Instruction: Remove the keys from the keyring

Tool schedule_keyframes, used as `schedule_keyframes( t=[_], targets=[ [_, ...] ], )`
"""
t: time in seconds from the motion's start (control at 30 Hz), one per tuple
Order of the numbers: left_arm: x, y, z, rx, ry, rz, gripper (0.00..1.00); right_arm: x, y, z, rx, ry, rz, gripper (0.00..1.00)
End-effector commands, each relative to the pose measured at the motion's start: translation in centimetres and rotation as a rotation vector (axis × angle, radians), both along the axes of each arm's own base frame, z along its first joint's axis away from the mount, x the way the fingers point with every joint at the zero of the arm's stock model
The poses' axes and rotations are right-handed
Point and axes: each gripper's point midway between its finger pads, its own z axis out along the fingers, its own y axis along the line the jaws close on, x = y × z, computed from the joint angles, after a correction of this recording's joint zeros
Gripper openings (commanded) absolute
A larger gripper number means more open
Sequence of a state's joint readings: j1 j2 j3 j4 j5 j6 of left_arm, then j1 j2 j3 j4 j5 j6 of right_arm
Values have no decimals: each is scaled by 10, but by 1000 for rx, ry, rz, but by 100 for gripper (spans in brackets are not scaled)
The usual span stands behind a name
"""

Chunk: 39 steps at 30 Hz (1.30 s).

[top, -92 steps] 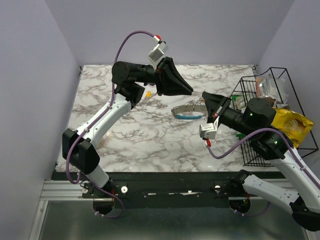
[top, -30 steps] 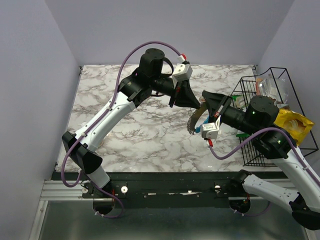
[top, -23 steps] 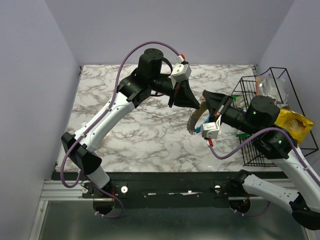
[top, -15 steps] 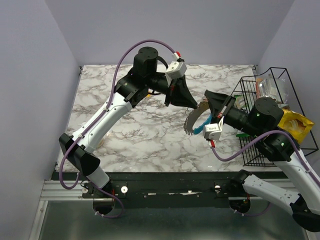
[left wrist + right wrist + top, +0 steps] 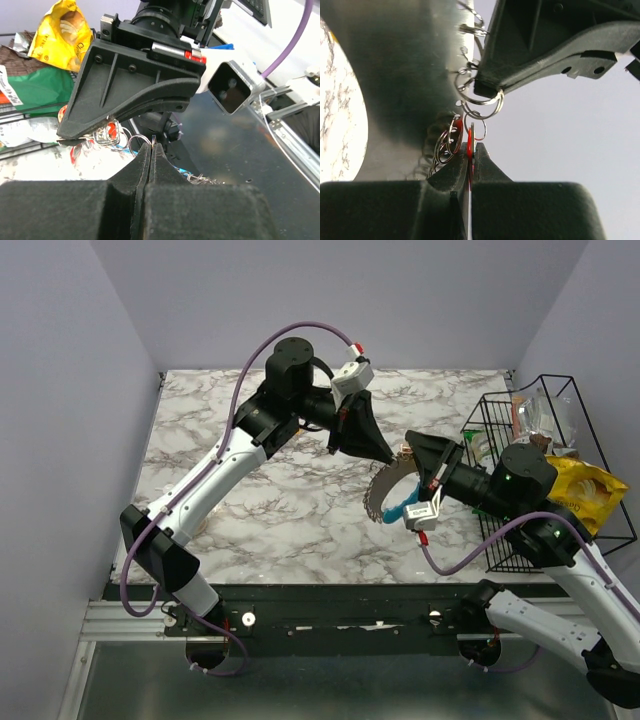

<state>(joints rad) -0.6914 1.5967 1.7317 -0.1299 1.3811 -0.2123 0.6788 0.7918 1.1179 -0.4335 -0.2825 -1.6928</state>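
Observation:
The keyring (image 5: pixel 376 490), a big loop with a fuzzy grey edge and a blue stretch (image 5: pixel 397 511), hangs in the air between my two grippers above the marble table (image 5: pixel 250 500). My left gripper (image 5: pixel 387 454) is shut on a small wire ring (image 5: pixel 151 141) of the chain. My right gripper (image 5: pixel 408 449) faces it tip to tip. Its fingers (image 5: pixel 482 155) are shut on a red-headed key (image 5: pixel 471 142). Several small steel rings (image 5: pixel 480 100) link the two grips. In the left wrist view the red key (image 5: pixel 109 133) shows under the right gripper (image 5: pixel 65 139).
A black wire basket (image 5: pixel 560 390) stands at the table's right edge, holding snack bags, among them a yellow one (image 5: pixel 585 490) and a green one (image 5: pixel 35 87). The right arm's wrist camera (image 5: pixel 420 512) hangs just below the loop.
About three seconds ago the keyring hung in the air from the right gripper and the grippers stood apart. Now both are shut on it in the air. Over the last second the loop has swung slightly left.

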Motion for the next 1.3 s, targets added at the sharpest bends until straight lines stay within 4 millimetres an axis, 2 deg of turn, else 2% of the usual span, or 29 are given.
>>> schedule_keyframes(
  t=[0.0,0.13,0.2,0.23,0.27,0.3,0.33,0.4,0.47,0.5,0.53,0.6,0.7,0.73,0.77,0.9,0.97,1.03,1.07,1.13,1.17,1.2,1.23,1.27],
  targets=[
    [-22,14,27,-67,-71,-70,0,0,2,-21,-79,-24,17,1],
    [-22,12,31,-101,-94,-80,0,5,0,-21,-120,-94,-3,1],
    [-28,16,36,-67,12,-91,0,5,-1,-20,-126,-108,-3,1],
    [-37,24,46,-265,-200,-107,0,4,0,-19,-128,-114,2,1],
    [-52,36,53,-203,-6,-132,0,4,0,-19,-132,-121,2,1],
    [-45,31,45,-201,8,-145,0,4,-1,-16,-128,-131,0,1],
    [-47,31,49,-202,-9,-159,0,4,-1,-13,-120,-137,-3,1],
    [-43,28,45,-211,-51,-143,0,4,-2,0,-80,-133,-12,1],
    [-39,25,35,-176,-9,-129,0,3,-5,11,-53,-137,-25,1],
    [-40,27,36,-172,-1,-129,17,3,-6,14,-47,-139,-31,1],
    [-40,27,35,-168,8,-130,28,4,-7,16,-44,-141,-36,1],
    [-40,29,38,-184,-4,-129,42,2,-9,22,-31,-147,-38,1],
    [-37,33,42,-195,-15,-115,78,1,-11,28,-18,-153,-43,1],
    [-36,33,43,-195,-13,-113,85,0,-12,30,-15,-156,-45,1],
    [-35,34,44,-197,-17,-108,98,0,-11,30,-13,-157,-43,1],
    [-30,37,45,-209,-17,-75,99,-1,-13,35,-3,-163,-47,1],
    [-18,35,41,-189,46,-29,99,-2,-14,40,3,-168,-51,1],
    [-7,37,46,-228,-10,39,99,-1,-13,42,5,-170,-49,1],
    [5,32,37,-163,70,84,99,-1,-14,44,8,-172,-50,1],
    [27,28,39,-180,28,186,99,-1,-11,44,8,-166,-44,1],
    [41,26,26,-83,125,258,99,0,-12,45,10,-165,-45,1],
    [66,22,23,-54,136,424,99,0,-12,45,11,-166,-45,1],
    [80,22,10,-34,-87,488,99,0,-12,45,11,-163,-47,1],
    [78,25,-1,56,-78,534,99,0,-11,44,15,-154,-43,1]
  ],
)
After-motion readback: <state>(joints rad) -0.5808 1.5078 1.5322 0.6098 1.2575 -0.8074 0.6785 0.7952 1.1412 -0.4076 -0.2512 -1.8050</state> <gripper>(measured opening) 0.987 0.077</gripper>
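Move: Between the two hands, the keyring is stretched nearly level: the left fingers are shut on a small ring, and the red key held in the right fingers lies about 4 cm to the left hand's right and 2 cm ahead. The grey curved plate hangs some 5 cm below the left hand and 3 cm back of it. From the right hand, that same ring is about 4 cm left and 2 cm back. Letting go of the small ring is the left hand's main act: after tilting about 10 degrees in place it opens wide, backs off to its left, then swings forward and climbs, ending about 5 cm higher and clear of the keyring. The right hand keeps its pinch on the red key, tilting roughly 10 degrees and rising about 2 cm. ##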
